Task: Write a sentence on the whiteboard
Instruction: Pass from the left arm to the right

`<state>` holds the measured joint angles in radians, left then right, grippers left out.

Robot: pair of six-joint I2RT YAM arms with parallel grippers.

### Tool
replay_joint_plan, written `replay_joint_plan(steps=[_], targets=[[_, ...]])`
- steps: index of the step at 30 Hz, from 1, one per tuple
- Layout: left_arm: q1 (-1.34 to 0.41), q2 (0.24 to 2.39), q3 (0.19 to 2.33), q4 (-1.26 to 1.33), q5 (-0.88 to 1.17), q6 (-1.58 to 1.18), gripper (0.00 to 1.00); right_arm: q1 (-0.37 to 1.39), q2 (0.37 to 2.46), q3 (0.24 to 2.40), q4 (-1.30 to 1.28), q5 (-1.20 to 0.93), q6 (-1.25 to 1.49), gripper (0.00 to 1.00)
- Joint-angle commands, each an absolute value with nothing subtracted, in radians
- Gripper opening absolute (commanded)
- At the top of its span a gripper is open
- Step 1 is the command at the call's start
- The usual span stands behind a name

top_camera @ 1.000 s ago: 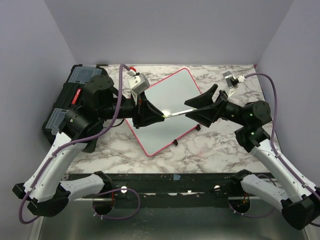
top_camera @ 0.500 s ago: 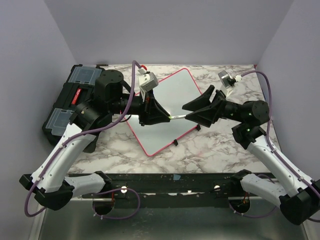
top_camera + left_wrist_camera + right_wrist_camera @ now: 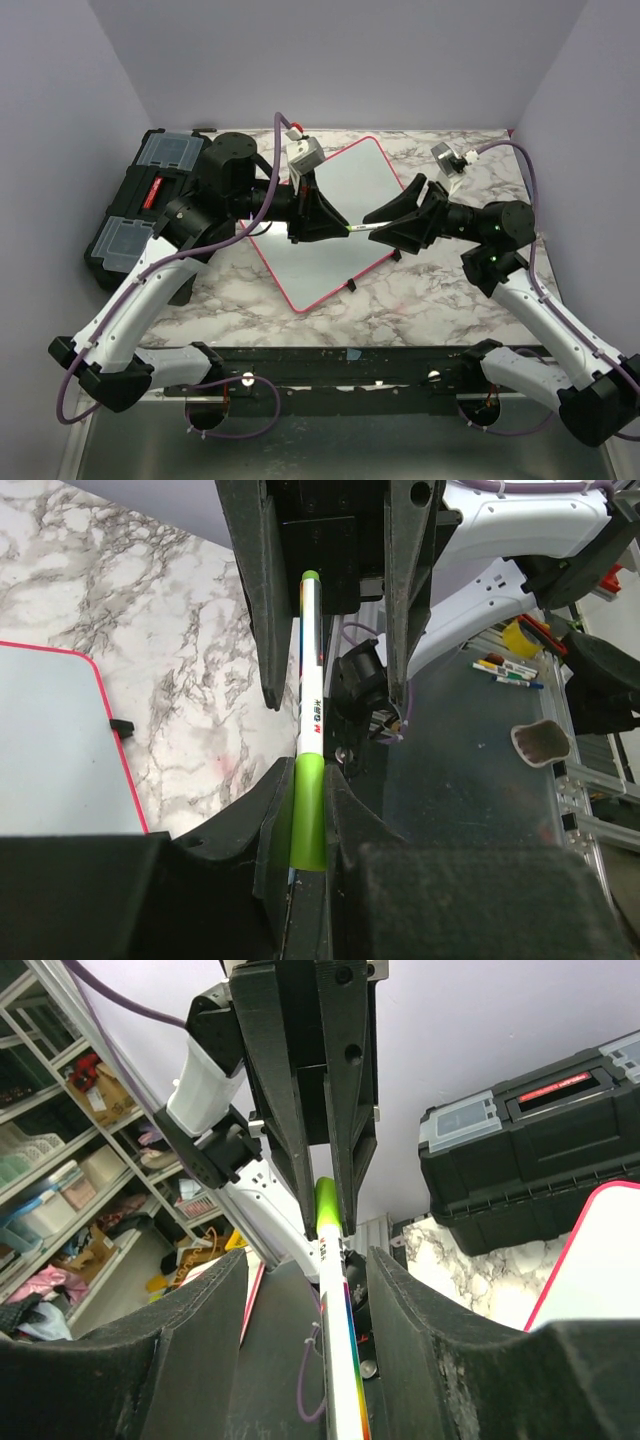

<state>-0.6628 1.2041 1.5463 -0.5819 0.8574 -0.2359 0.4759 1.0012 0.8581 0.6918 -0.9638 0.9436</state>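
The whiteboard (image 3: 350, 185), white with a red-pink rim, lies tilted on the marble table; the sentence is not in view on it. Above it a white marker (image 3: 358, 227) with a green cap hangs level between both grippers. My left gripper (image 3: 338, 226) is shut on the green cap (image 3: 308, 810). My right gripper (image 3: 378, 222) faces it, open, with its fingers (image 3: 400, 1300) on either side of the marker barrel (image 3: 335, 1300) and a gap on each side. The left wrist view has the whiteboard's corner (image 3: 50, 740) at the left.
A black toolbox (image 3: 145, 200) with clear lid compartments stands at the table's left edge, also in the right wrist view (image 3: 540, 1150). Small black clips (image 3: 352, 284) sit at the board's near rim. Purple walls close in the back and sides.
The left arm has carried the marker rightward and a little up over the board. The right gripper's fingers have narrowed around the barrel.
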Motion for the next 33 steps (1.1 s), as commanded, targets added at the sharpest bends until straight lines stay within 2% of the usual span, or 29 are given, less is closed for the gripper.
replay_joint_plan(steps=[1,11,18,33], targets=[[-0.66,1.223,1.573,-0.554,0.894,-0.245,0.0,0.475,1.013,0.842,0.734,-1.001,0.952,0.53],[-0.66,1.243,1.585,-0.564,0.897,-0.235,0.0,0.475,1.034,0.84,0.755,-1.017,0.962,0.44],[-0.66,1.267,1.613,-0.599,0.902,-0.214,0.0,0.475,1.042,0.84,0.752,-1.029,0.962,0.34],[-0.66,1.269,1.586,-0.589,0.904,-0.21,0.0,0.475,1.061,0.836,0.813,-1.008,1.003,0.33]])
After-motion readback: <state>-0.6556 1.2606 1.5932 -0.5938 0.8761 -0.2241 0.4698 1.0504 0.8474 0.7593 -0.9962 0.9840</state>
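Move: The marker is still pinched by its green end in the left fingers. Its middle lies about 5 cm to the left hand's right and 1 cm below it, where the right gripper's pads stand. From the right hand, the marker's middle is straight between the fingers, about level. The whiteboard's middle is some 20 cm ahead of the right hand, 5 cm left and 38 below; its right-hand black clip is about 11 cm ahead, 12 right and equally low. The marker's white shaft is fed about 1 cm deeper between the right gripper's fingers as the left hand, keeping its pinch, eases roughly 1 cm forward and a little right. The right hand sinks about 1 cm and edges forward and left, closing from half open to about a third open around the shaft, then holding that opening without clamping. ##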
